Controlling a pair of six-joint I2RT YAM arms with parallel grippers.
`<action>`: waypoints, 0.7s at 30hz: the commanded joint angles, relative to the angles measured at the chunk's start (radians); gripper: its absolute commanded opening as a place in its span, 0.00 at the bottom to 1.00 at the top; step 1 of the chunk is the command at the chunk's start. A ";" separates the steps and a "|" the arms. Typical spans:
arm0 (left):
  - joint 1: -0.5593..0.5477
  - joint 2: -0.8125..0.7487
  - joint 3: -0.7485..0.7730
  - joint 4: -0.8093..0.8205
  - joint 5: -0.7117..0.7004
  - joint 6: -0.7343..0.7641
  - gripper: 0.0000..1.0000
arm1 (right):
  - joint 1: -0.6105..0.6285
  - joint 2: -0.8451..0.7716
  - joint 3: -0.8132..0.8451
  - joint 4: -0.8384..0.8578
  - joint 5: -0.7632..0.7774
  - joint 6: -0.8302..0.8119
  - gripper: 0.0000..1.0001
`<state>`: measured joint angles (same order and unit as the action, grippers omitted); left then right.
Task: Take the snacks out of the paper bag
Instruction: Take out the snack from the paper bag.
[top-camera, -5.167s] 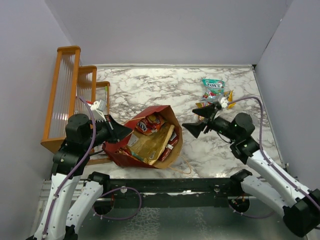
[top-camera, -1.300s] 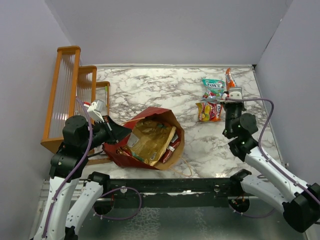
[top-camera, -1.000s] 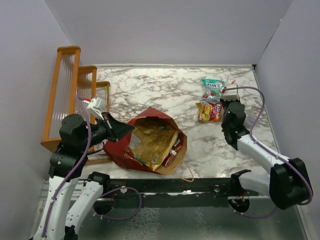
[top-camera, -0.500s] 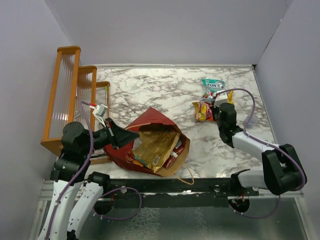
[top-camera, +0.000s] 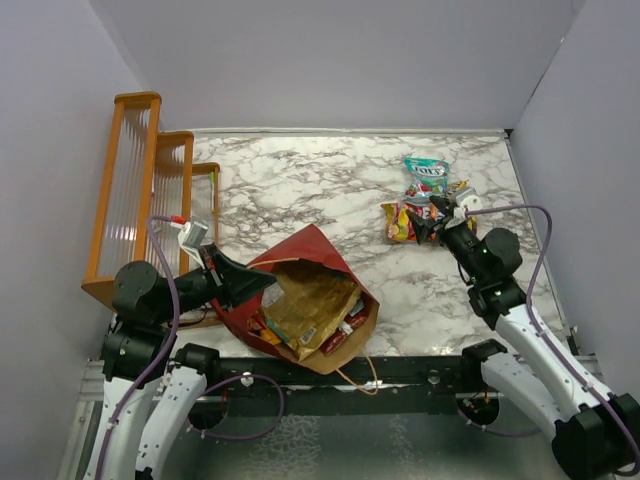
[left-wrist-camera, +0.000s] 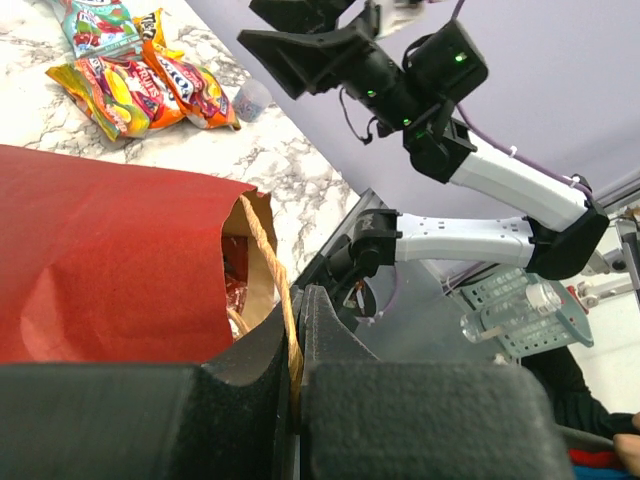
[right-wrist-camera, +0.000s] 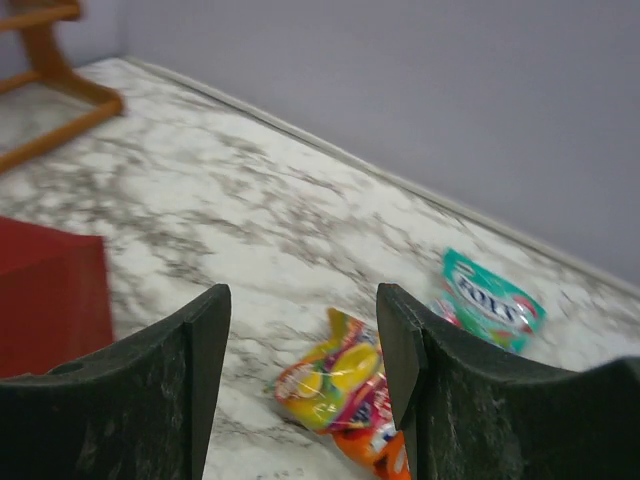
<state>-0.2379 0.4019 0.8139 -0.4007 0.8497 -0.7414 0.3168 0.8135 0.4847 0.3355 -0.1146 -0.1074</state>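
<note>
The dark red paper bag (top-camera: 300, 252) lies on its side near the front edge with its mouth toward the right. An orange-brown chip bag (top-camera: 315, 295) and small red packets (top-camera: 340, 326) show inside. My left gripper (top-camera: 262, 283) is shut on the bag's twisted tan handle (left-wrist-camera: 268, 250), pinched between the pads (left-wrist-camera: 260, 350). On the table to the right lie a teal-white pouch (top-camera: 427, 170), a red-yellow candy pack (top-camera: 398, 222) and an orange pack (left-wrist-camera: 185, 85). My right gripper (top-camera: 425, 222) hangs open and empty high above the table.
An orange wooden rack (top-camera: 135, 190) stands along the left wall, behind my left arm. Grey walls close the table at the back and both sides. The bag's second handle (top-camera: 355, 375) trails over the front edge.
My right gripper moved over to the snack pile. My left gripper pulled the handle toward the front, and the bag slid nearer and tipped up.
</note>
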 joint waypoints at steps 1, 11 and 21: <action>-0.003 -0.046 -0.041 0.035 0.008 0.023 0.00 | 0.011 -0.094 -0.029 0.025 -0.575 -0.039 0.61; -0.003 -0.095 -0.067 0.021 -0.033 0.052 0.00 | 0.387 -0.143 0.006 -0.066 -0.912 -0.302 0.65; -0.003 -0.093 -0.070 0.008 -0.079 0.060 0.00 | 0.785 0.066 0.177 -0.617 -0.631 -0.919 0.59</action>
<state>-0.2379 0.3168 0.7456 -0.3962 0.7998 -0.6968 1.0206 0.8001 0.5716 0.0002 -0.9215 -0.7414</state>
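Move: From the right hand, the big gold snack bag inside the tilted paper bag lies about 25 cm to the left, 22 cm back and roughly 12 cm lower. The red snack beside it is some 8 cm nearer the hand sideways and 4 cm farther back than the gold one. The orange snack just set down is about 9 cm right, 3 cm ahead and 14 cm below the right hand. The gold snack lies about 10 cm right of the left hand, 4 cm back and 18 cm below. With the left fingers still pinching the paper bag's handle and easing down about 1.5 cm, the empty right hand sweeps quickly back some 28 cm and left 18 cm, leaving the laid-out snacks for the paper bag's mouth. It rises a few centimetres, then sinks slightly below its starting height, swinging about 90 degrees counter-clockwise to point left at the gold snack, fingers kept open. ##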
